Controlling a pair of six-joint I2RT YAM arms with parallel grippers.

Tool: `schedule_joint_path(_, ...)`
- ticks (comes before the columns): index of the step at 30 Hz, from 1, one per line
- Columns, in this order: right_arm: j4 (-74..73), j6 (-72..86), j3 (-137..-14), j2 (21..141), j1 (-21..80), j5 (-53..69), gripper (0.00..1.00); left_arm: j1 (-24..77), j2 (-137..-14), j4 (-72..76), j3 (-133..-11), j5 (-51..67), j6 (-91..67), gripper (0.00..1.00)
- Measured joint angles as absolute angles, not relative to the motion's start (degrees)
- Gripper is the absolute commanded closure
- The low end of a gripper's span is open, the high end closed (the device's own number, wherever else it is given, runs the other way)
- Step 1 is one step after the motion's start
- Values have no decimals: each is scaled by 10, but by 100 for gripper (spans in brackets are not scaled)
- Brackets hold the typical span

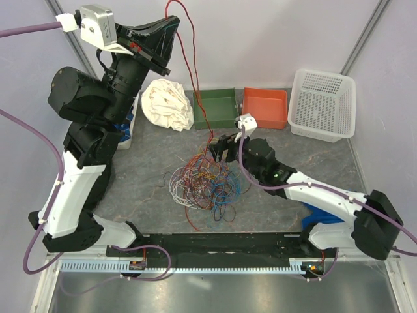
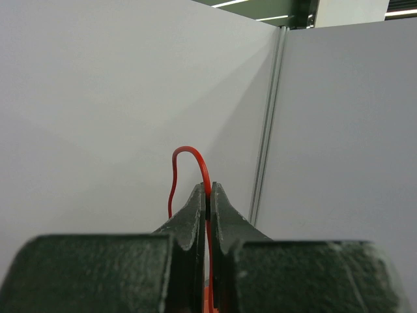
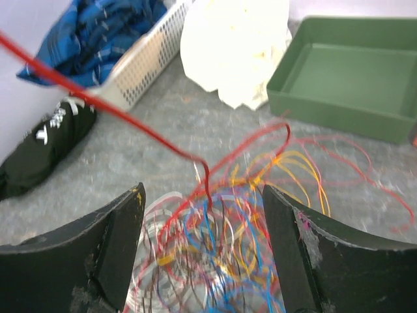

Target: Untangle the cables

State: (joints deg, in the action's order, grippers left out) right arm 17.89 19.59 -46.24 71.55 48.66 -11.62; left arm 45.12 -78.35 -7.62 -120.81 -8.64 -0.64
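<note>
The cables [image 1: 203,182] lie in a tangled heap of red, orange, yellow, blue and white loops in the middle of the table. My left gripper [image 1: 171,26] is raised high at the back, shut on one red cable [image 1: 195,78] that runs taut down into the heap. In the left wrist view the jaws [image 2: 208,190] pinch that red cable [image 2: 194,153], which arches above them. My right gripper [image 1: 220,149] hovers open over the back part of the heap. In the right wrist view its fingers [image 3: 202,192] straddle the cables [image 3: 221,251], with the taut red cable [image 3: 117,111] crossing in front.
At the back stand a white cloth [image 1: 168,104], a green tray [image 1: 220,104], an orange tray [image 1: 265,107] and a white basket [image 1: 324,104]. A basket of blue cloth [image 3: 130,59] and a black object [image 3: 42,147] lie at the left.
</note>
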Motion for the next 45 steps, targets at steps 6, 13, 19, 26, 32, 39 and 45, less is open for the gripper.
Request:
schedule_joint_path(6,252,188,-514,806,487,-139,86,451,-780,-76,-1197,-86,-10,98)
schedule_joint_path(13,230,166,-581,835,487,-184,100,451,-746,-78,-1135,-103,-10,98)
schedule_joint_path(19,113,134,-731,809,486,-220,100,451,-675,-59,-1018,-142,-10,98)
schedule_joint_path(26,-3,117,-953,788,486,-229,100,451,-599,-18,-831,-198,-29,98)
schedule_joint_path(32,-61,118,-1037,783,486,-222,100,451,-574,18,-680,-220,-77,81)
schedule_joint_path(39,-139,122,-1098,799,486,-203,100,451,-578,30,-611,-219,-121,0)
schedule_joint_path(45,-172,121,-1147,804,486,-199,100,451,-542,102,-569,-197,-126,0)
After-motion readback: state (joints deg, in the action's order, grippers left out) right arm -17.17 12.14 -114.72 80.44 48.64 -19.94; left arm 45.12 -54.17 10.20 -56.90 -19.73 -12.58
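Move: The left gripper still holds the red cable high over the table. Its hanging strand, where the right fingers will shut, is about 5 cm ahead, 3 cm left and 1 cm above the open right gripper; from the left gripper that spot is roughly 9 cm ahead, 6 cm right and 43 cm below. From the right gripper the tangle's middle lies about 10 cm back, 3 cm left and 22 cm below, and the green box some 18 cm straight ahead and 21 cm below. Reach the open right gripper about 5 cm forward and slightly left onto the hanging red strand, pinch it, then lift it some 35 cm, drawing back and right and tilting the fingertips up. Meanwhile lower the left gripper nearly 30 cm towards the tangle, tipping its fingers down, and near the bottom open it wide to let go of the cable. ##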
